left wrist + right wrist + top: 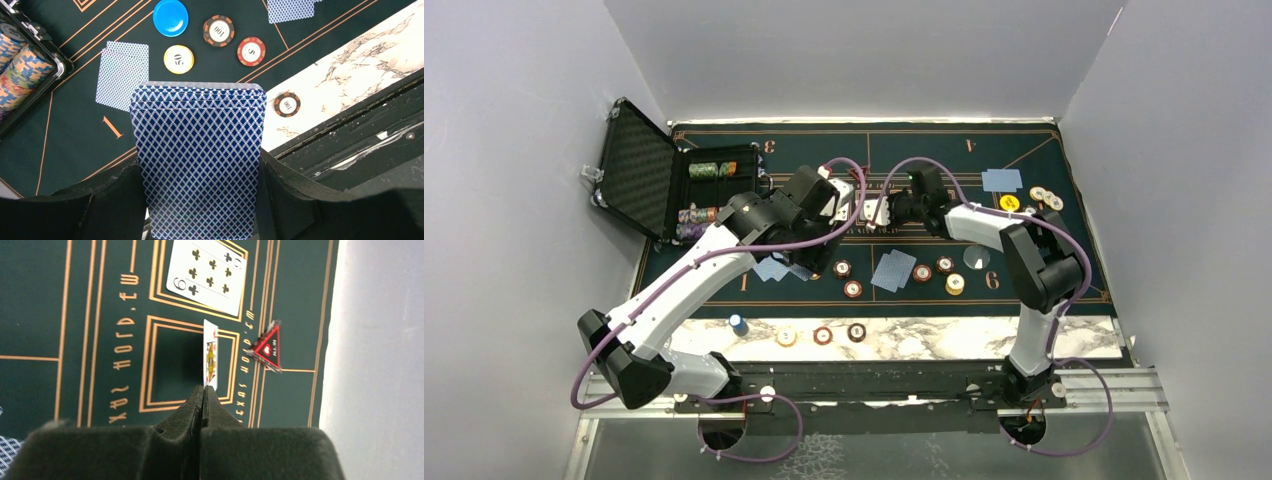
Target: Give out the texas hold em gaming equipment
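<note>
My left gripper [200, 175] is shut on a deck of blue-backed playing cards [200, 150], held above the mat. In the top view it [842, 203] is over the mat's middle. My right gripper [203, 390] is shut on a single face card [210, 360], held edge-on over an orange-lined box; in the top view it [886, 211] is just right of the left gripper. A six of clubs [207, 275] lies face up beyond it. A small red triangular marker [267, 347] lies to its right. Face-down cards [894, 270] and chips [922, 273] lie at the mat's near side.
An open black case [674, 185] with chip stacks stands at the far left. A blue disc [738, 323] and three chips [823, 335] sit on the marble strip [984, 335]. More chips [1044, 198], a yellow disc [1010, 203] and a card [1001, 180] lie at the far right. Grey walls enclose the table.
</note>
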Action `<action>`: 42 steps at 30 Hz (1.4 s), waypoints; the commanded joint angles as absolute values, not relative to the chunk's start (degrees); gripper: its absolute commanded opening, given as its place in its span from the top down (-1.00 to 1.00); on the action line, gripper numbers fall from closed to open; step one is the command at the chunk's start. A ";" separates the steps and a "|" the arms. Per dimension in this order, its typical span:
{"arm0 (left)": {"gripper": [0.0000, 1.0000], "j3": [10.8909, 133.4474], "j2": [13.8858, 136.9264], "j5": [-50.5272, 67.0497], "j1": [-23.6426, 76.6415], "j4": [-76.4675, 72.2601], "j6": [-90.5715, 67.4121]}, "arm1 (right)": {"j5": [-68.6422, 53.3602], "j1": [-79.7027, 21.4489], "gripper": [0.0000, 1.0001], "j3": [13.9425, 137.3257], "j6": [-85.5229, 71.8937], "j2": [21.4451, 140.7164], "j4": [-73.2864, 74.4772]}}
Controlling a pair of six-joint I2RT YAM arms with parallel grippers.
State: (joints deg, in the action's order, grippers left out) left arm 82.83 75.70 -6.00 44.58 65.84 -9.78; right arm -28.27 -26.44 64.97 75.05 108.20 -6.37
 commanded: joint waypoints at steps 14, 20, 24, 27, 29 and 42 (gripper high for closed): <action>1.00 84.43 77.40 -4.15 44.12 62.75 -6.59 | -26.85 -28.65 0.00 61.97 46.40 98.18 -5.47; 1.00 85.01 81.97 -3.47 44.33 59.75 -4.26 | -18.72 -27.98 -0.52 64.82 4.49 83.10 6.97; 1.00 86.77 83.99 -2.99 44.75 57.52 -1.30 | -36.44 -17.16 -0.79 69.55 -22.30 82.54 24.06; 1.00 86.55 84.18 -1.53 45.84 55.35 2.37 | -57.10 -13.23 -0.80 70.69 -23.89 86.16 29.15; 1.00 86.51 84.66 -1.23 46.84 55.29 4.50 | -63.39 -13.54 -0.80 68.66 -27.03 86.15 23.90; 1.00 87.64 85.82 -0.99 50.23 54.59 5.42 | -66.50 -23.63 -0.80 63.13 -37.11 88.95 10.23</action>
State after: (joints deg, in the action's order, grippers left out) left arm 84.75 85.95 -1.89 49.23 56.62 4.93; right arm -64.97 -21.02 62.13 -34.35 87.59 13.39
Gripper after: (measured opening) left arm 0.672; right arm 0.904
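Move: The right hand holds the face card, its fingers shut and pointing forward-left and down. Its empty middle box on the felt lies about 4 cm left, 1 cm back and 6 cm below. From that hand, the six of clubs is some 13 cm left and 1 cm ahead, the ALL IN marker 8 cm ahead and 7 cm left, and the deck in the left gripper about 16 cm back, 13 cm left and 13 cm higher. From the left hand, the box lies roughly 15 cm ahead, 9 cm right and 20 cm below. Letting go of the face card at the middle box, the right hand sinks 3 cm, easing back, while its fingers part. It then climbs over 20 cm and swings back towards the deck, wide open and rolled by more than 100 degrees with the fingers pointing left. The left hand keeps its hold on the deck, carrying it about 6 cm right, a little forward and down, turning clockwise. ##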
